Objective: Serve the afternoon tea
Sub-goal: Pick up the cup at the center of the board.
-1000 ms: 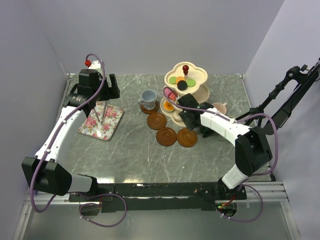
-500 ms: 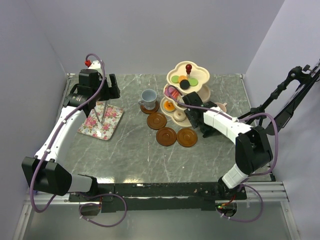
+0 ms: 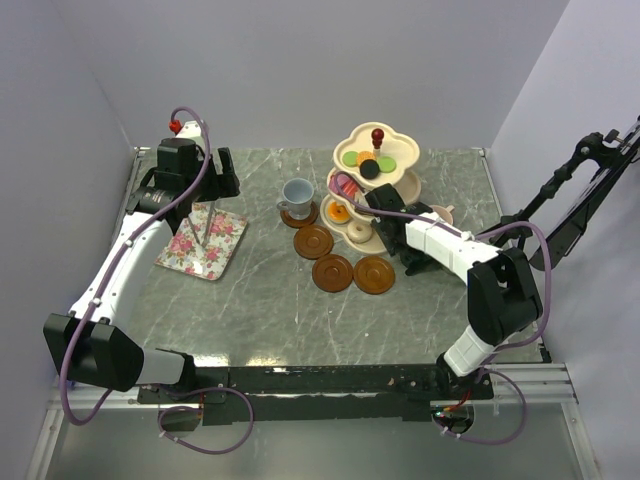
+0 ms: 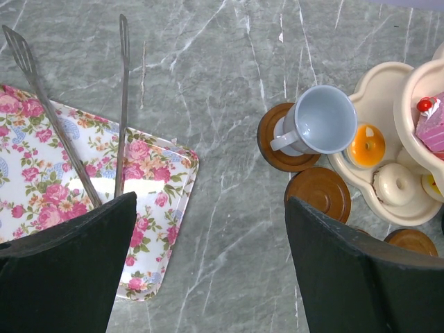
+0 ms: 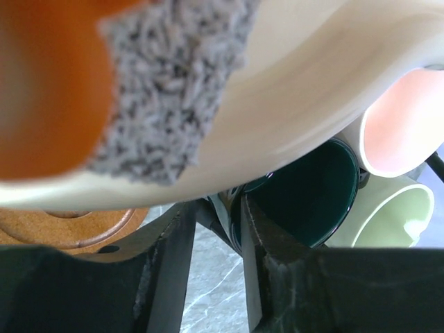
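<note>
The cream three-tier stand with its red knob holds small cakes. The grey-blue mug stands on a brown saucer to its left, and three bare saucers lie in front. My right gripper is folded back under its forearm beside the stand. In the right wrist view its fingers are closing on the rim of the dark green mug, beside the pink mug and light green mug. My left gripper is open and empty.
The floral tray lies at the left with thin metal tongs resting on it. It also shows in the left wrist view. The stand's tier hangs close over my right fingers. Walls enclose the table.
My right wrist has moved a little to the right, and the stand has shifted slightly to the right. The left arm has not moved.
</note>
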`<state>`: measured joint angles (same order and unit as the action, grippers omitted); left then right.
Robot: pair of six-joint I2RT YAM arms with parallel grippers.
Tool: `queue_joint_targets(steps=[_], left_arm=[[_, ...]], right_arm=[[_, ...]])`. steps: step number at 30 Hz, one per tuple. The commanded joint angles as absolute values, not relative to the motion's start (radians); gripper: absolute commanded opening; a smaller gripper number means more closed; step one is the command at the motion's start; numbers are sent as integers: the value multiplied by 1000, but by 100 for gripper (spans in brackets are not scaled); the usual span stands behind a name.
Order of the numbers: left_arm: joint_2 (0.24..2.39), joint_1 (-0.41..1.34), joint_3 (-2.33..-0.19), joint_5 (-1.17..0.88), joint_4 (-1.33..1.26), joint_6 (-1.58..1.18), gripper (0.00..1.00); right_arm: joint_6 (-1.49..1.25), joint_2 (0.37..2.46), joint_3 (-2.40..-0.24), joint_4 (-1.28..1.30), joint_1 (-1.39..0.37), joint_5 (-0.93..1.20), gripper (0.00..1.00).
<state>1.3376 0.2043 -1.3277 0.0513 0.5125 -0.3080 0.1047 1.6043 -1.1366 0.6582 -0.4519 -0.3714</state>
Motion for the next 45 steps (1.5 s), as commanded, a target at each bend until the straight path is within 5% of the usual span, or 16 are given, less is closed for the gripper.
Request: queue_joint_targets(steps=[1,13,19,45], left_arm=[[1324,198,-1335,63,472,-298,92],[1321,198,-1327,64,465,-301,92],[1318,196,-1319,64,459,-301,92],[1304,196,-1299,37,439,-313,92]], right_arm=[[58,1620,-1115,664,-436,-357,37],[14,1598,-1126,721,-436,-371,18],[-37,1569,-1181,785,-437,-364,0],[-123,1347,-1173,859,-603,-284,0]])
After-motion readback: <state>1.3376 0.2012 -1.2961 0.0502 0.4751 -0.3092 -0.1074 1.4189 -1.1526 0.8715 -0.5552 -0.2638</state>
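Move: The dark green cup's middle lies about 4 cm right of the right hand, 1 cm ahead and 4 cm below; its left wall is between the open fingers. The light green cup stands some 11 cm right and 2 cm ahead, the pink cup 9 cm ahead and 7 cm right, the nearest coaster 8 cm left and 3 cm back. From the left hand, the dark green cup is roughly 48 cm right, 5 cm back. The right fingers pinch the dark green cup's left wall, then draw it back about 6 cm, up and left. ##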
